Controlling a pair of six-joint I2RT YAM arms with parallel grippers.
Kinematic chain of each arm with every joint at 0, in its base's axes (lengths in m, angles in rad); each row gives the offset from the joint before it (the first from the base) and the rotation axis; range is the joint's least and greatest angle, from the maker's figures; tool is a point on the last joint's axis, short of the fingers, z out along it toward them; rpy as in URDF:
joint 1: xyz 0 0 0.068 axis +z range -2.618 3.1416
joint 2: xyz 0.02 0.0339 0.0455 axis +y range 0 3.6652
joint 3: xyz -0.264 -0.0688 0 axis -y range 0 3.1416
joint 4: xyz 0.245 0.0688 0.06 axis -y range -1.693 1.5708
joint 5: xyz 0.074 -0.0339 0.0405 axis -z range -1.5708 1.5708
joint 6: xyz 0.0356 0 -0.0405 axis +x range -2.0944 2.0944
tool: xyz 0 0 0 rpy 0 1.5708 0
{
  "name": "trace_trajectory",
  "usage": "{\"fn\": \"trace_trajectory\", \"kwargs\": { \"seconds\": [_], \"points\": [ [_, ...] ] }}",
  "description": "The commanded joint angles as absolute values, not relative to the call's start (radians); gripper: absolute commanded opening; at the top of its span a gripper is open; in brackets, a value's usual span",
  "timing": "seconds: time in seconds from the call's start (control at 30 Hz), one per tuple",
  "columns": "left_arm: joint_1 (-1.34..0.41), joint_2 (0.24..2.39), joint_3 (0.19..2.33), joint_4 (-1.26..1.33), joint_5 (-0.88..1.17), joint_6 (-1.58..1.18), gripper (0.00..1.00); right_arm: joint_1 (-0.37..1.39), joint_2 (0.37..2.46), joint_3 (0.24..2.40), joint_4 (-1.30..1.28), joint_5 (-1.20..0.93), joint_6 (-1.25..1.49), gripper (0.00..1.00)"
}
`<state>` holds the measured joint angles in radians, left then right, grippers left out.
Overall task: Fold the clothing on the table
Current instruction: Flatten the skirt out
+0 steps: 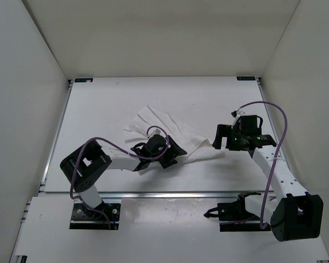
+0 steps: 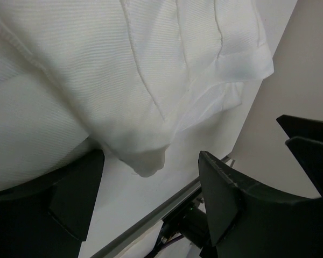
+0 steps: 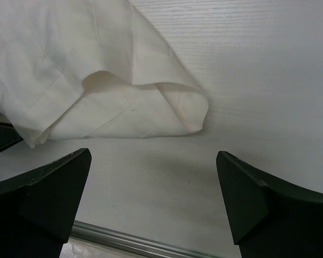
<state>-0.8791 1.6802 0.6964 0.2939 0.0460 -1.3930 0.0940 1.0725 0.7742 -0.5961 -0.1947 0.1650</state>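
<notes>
The clothing [image 1: 167,129], a white wrinkled garment, lies bunched on the table [image 1: 109,104] between the two arms. My left gripper [image 1: 175,155] sits at its near edge. In the left wrist view the left gripper [image 2: 151,177] is open, and a drooping corner of the clothing [image 2: 145,158] hangs just ahead of the gap, pinched by neither of its fingers [image 2: 70,199]. My right gripper [image 1: 218,141] is at the garment's right end. In the right wrist view the right gripper [image 3: 153,156] stands wide open over bare table, with a folded-over hem of the clothing [image 3: 124,91] just beyond it.
An aluminium rail [image 1: 170,193] runs along the table's front edge, on the near side of both grippers [image 3: 140,242]. White side walls [image 1: 22,109] enclose the table on the left, right and back. A purple cable [image 1: 282,137] loops off the right arm.
</notes>
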Motion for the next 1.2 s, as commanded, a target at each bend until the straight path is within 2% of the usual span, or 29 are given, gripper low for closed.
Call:
{"fn": "trace_trajectory", "kwargs": {
  "seconds": [0.0,0.07,0.2,0.23,0.3,0.33,0.37,0.4,0.43,0.6,0.83,0.9,1.17],
  "points": [
    [-0.885,1.721,0.742,0.345,0.014,-1.427,0.80,0.106,1.049,0.782,-0.577,-0.186,0.149,1.00],
    [-0.885,1.746,0.790,0.333,0.008,-1.428,0.72,0.113,1.042,0.785,-0.575,-0.176,0.144,1.00],
    [-0.897,1.769,0.812,0.322,0.003,-1.474,0.68,0.110,1.043,0.784,-0.590,-0.161,0.133,0.99],
    [-0.893,1.770,0.798,0.337,0.005,-1.494,0.65,0.112,1.040,0.782,-0.585,-0.164,0.133,0.99],
    [-0.891,1.775,0.787,0.360,0.003,-1.520,0.46,0.113,1.034,0.781,-0.586,-0.166,0.133,0.99],
    [-0.888,1.770,0.781,0.356,0.003,-1.522,0.40,0.110,1.040,0.776,-0.578,-0.166,0.136,0.99],
    [-0.891,1.775,0.793,0.348,0.002,-1.522,0.26,0.110,1.032,0.778,-0.575,-0.163,0.137,0.99],
    [-0.888,1.776,0.799,0.348,0.003,-1.520,0.06,0.107,1.038,0.778,-0.575,-0.164,0.132,0.99],
    [-0.884,1.775,0.798,0.360,0.002,-1.516,0.00,0.109,1.039,0.776,-0.578,-0.160,0.130,0.99],
    [-0.841,1.730,0.825,0.364,0.029,-1.456,0.00,0.100,1.054,0.778,-0.565,-0.178,0.140,0.99],
    [-0.713,1.591,0.997,0.142,0.072,-1.207,0.00,0.120,1.100,0.796,-0.517,-0.254,0.147,0.99],
    [-0.687,1.566,1.038,0.100,0.083,-1.146,0.00,0.114,1.107,0.796,-0.493,-0.281,0.166,0.97],
    [-0.693,1.583,1.204,0.068,0.146,-1.074,0.00,0.149,1.115,0.807,-0.422,-0.287,0.242,0.97]
  ]
}}
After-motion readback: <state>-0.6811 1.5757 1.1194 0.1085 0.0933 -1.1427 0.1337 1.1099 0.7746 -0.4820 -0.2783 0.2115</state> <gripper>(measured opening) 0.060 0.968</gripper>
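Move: The skirt's loose flap corner lies almost between the left hand's open fingers, about 1 cm ahead, 2 cm to the right and 2 cm below. The skirt's right end is some 18 cm to the right of this hand and 2 cm farther out. The far corner is about 22 cm ahead and 14 cm left, and the near left corner some 7 cm back and 17 cm left. From the right hand, the flap corner is roughly 17 cm left, 3 cm back and 9 cm below. The skirt's flap corner is pinched by the left hand, which first eases some 3 cm forward and to the right, close to the table, and shuts its fingers. It then lifts the cloth about 18 cm while carrying it some 10 cm forward, slowly at first and then fast, the fingertips tipping up about 20 degrees. Late on, the open right hand drifts a little left and forward. ##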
